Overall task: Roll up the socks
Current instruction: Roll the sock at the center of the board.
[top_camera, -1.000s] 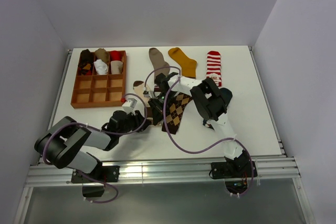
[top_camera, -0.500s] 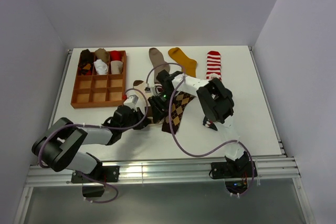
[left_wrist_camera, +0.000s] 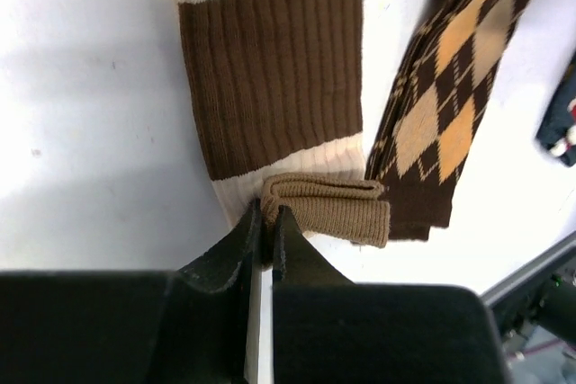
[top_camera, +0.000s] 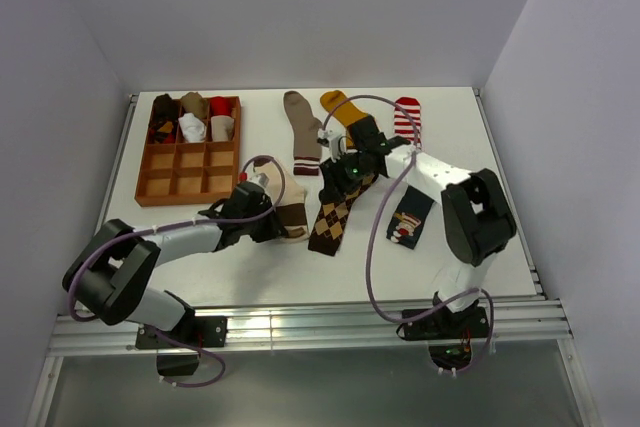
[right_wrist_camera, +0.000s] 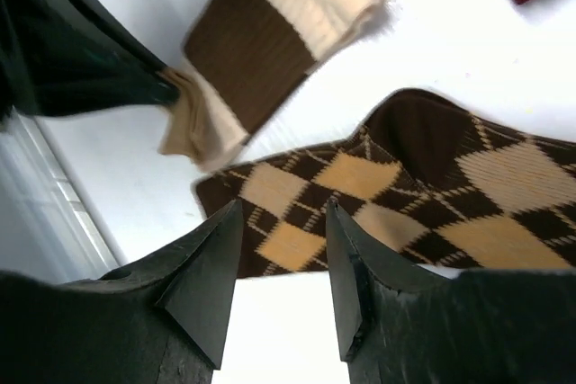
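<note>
Several socks lie flat on the white table. My left gripper [left_wrist_camera: 267, 218] is shut on the folded tan cuff [left_wrist_camera: 328, 204] of the cream-and-brown sock [left_wrist_camera: 270, 69], at the sock's near end [top_camera: 285, 209]. Right beside it lies the brown argyle sock [top_camera: 335, 209]. My right gripper [right_wrist_camera: 283, 213] hovers open just above the argyle sock [right_wrist_camera: 405, 195], with nothing between its fingers. The navy sock with a cartoon figure [top_camera: 408, 217] lies to the right. The taupe sock [top_camera: 300, 127], mustard sock [top_camera: 340, 107] and red-white striped sock [top_camera: 405, 112] lie at the back.
A wooden grid tray [top_camera: 150, 199] stands at the back left, its far row holding rolled socks. The right arm's cable loops over the table near the navy sock. The table's near edge shows in the left wrist view.
My right gripper opened and drew back to the right, off the cream-and-brown sock, uncovering the navy sock. My left gripper closed on the tan cuff.
</note>
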`<action>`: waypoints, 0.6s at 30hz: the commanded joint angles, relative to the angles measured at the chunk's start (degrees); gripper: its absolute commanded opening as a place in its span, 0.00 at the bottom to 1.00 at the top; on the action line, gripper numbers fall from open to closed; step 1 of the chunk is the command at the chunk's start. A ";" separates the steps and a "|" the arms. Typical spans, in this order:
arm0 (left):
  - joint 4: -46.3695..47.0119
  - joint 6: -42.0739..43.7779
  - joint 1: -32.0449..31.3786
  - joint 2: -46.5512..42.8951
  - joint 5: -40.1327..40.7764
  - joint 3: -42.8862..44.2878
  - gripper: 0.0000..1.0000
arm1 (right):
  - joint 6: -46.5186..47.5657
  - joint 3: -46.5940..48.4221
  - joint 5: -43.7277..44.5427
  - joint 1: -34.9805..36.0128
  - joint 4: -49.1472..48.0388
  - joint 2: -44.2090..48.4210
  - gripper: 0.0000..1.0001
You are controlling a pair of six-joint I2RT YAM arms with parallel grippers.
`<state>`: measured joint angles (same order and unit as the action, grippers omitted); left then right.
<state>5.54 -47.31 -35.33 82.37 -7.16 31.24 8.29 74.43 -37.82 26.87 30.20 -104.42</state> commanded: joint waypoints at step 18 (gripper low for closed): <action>-23.46 -0.77 3.77 9.57 -14.29 9.97 0.00 | 30.54 -37.51 22.25 26.02 -34.14 29.98 0.53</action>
<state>-9.78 -49.25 -32.60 90.39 -21.17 40.88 34.06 38.04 -20.08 49.50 4.16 -75.22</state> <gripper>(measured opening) 0.081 0.525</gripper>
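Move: My left hand already pinches the rolled cuff of the cream-and-brown sock, whose middle is about 1 cm to its right. From my right hand, half open and clear of the board, that cuff lies some 9 cm back, 9 cm to the left and 7 cm down. The argyle sock's middle is about 2 cm back, 3 cm right and 7 cm below my right hand; the navy sock is about 19 cm right, 2 cm back, at the same depth. I swing my right hand back about 11 cm, nearly level, over the argyle sock's lower part to come alongside the pinched cuff, rolling the wrist some 50 degrees about its fingers while they stay half open, pointing left and down. My left hand keeps its pinch and draws the cuff back about 2.5 cm and slightly right, its fingers tipping steeper. ##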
